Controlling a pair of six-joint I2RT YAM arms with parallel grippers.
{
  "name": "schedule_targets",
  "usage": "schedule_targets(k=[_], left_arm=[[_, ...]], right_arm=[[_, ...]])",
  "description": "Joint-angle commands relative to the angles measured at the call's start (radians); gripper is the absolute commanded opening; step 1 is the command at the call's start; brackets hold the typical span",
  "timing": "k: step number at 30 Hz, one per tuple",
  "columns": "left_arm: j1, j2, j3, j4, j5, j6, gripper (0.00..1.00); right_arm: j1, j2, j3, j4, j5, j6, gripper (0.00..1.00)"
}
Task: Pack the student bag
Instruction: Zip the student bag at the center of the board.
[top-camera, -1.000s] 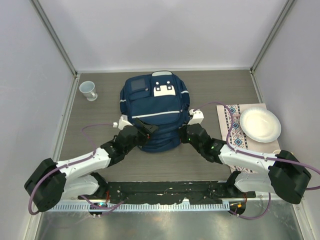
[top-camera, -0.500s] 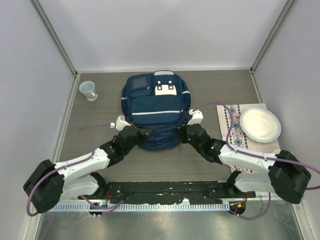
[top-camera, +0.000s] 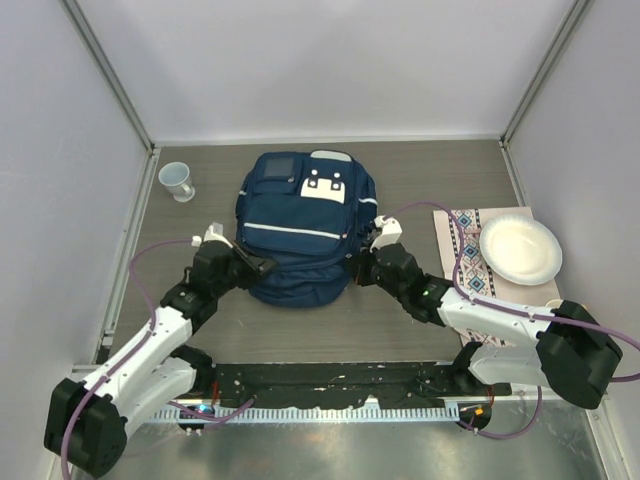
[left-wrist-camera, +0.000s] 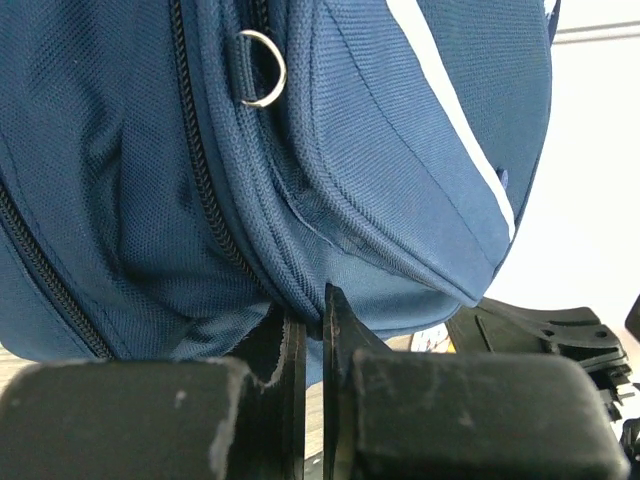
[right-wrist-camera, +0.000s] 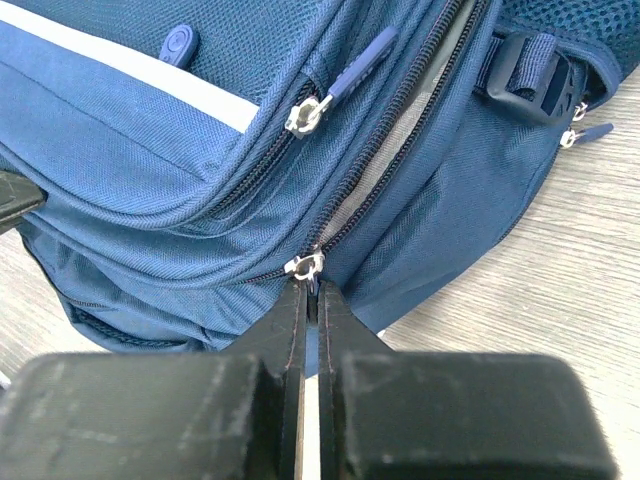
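The student bag (top-camera: 300, 225), navy with white stripes, lies flat mid-table. My left gripper (top-camera: 262, 268) is at its near-left edge, shut on a fold of the bag's fabric (left-wrist-camera: 330, 270) below a side zipper; the tips (left-wrist-camera: 313, 322) pinch the cloth. My right gripper (top-camera: 357, 268) sits at the near-right edge. Its tips (right-wrist-camera: 310, 292) are shut on the metal zipper pull (right-wrist-camera: 305, 266) of the main zipper. Beyond the pull the zipper gapes, showing pale grey lining (right-wrist-camera: 400, 140).
A small white cup (top-camera: 178, 181) stands at the back left. At the right, a white paper plate (top-camera: 520, 250) rests on a patterned cloth (top-camera: 468, 262). Booth walls close in the table on three sides.
My left gripper shut on the bag's near-left edge, and that arm swung out to the left, dragging and turning the bag slightly. My right gripper stayed shut on the zipper pull.
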Motion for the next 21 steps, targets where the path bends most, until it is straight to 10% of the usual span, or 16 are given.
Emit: schedule_targets(k=[1,3,7,10,21], left_arm=[[0.084,-0.005,0.083,-0.164,-0.050,0.233,0.00],[0.090,-0.008,0.095,-0.138,-0.050,0.232,0.04],[0.090,-0.002,0.094,-0.060,0.008,0.139,0.54],[0.090,0.004,0.051,0.052,0.064,0.009,0.73],[-0.072,-0.083,0.031,0.034,-0.082,-0.151,0.97]], right_arm=[[-0.069,-0.026,0.031,-0.026,0.148,-0.051,0.01],[-0.069,-0.036,0.022,-0.024,0.130,-0.049,0.01],[-0.069,-0.042,-0.012,0.011,0.100,-0.022,0.01],[-0.067,-0.031,-0.017,0.016,0.079,-0.007,0.01],[-0.069,-0.063,-0.038,0.017,0.091,-0.003,0.01]])
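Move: The left hand is already pinching the student bag's lower left edge. The middle of the bag is about 8 cm ahead, 10 cm to its right and 4 cm lower; the bag's white stripe is some 7 cm ahead and 7 cm right, and the cup some 18 cm ahead and 19 cm left. The right hand already has the zip pull between its tips; that pull is roughly 20 cm right of the left hand and about level with it. Upward and off the bag's left edge goes the left hand, about 3 cm, after its shut fingers open nearly full and let go of the cloth, with a brief 1 cm sway forward and back. The right hand, still at first, then eases about 2.5 cm right and a little forward, turning about 5 degrees clockwise and keeping its pinch on the zip pull. ##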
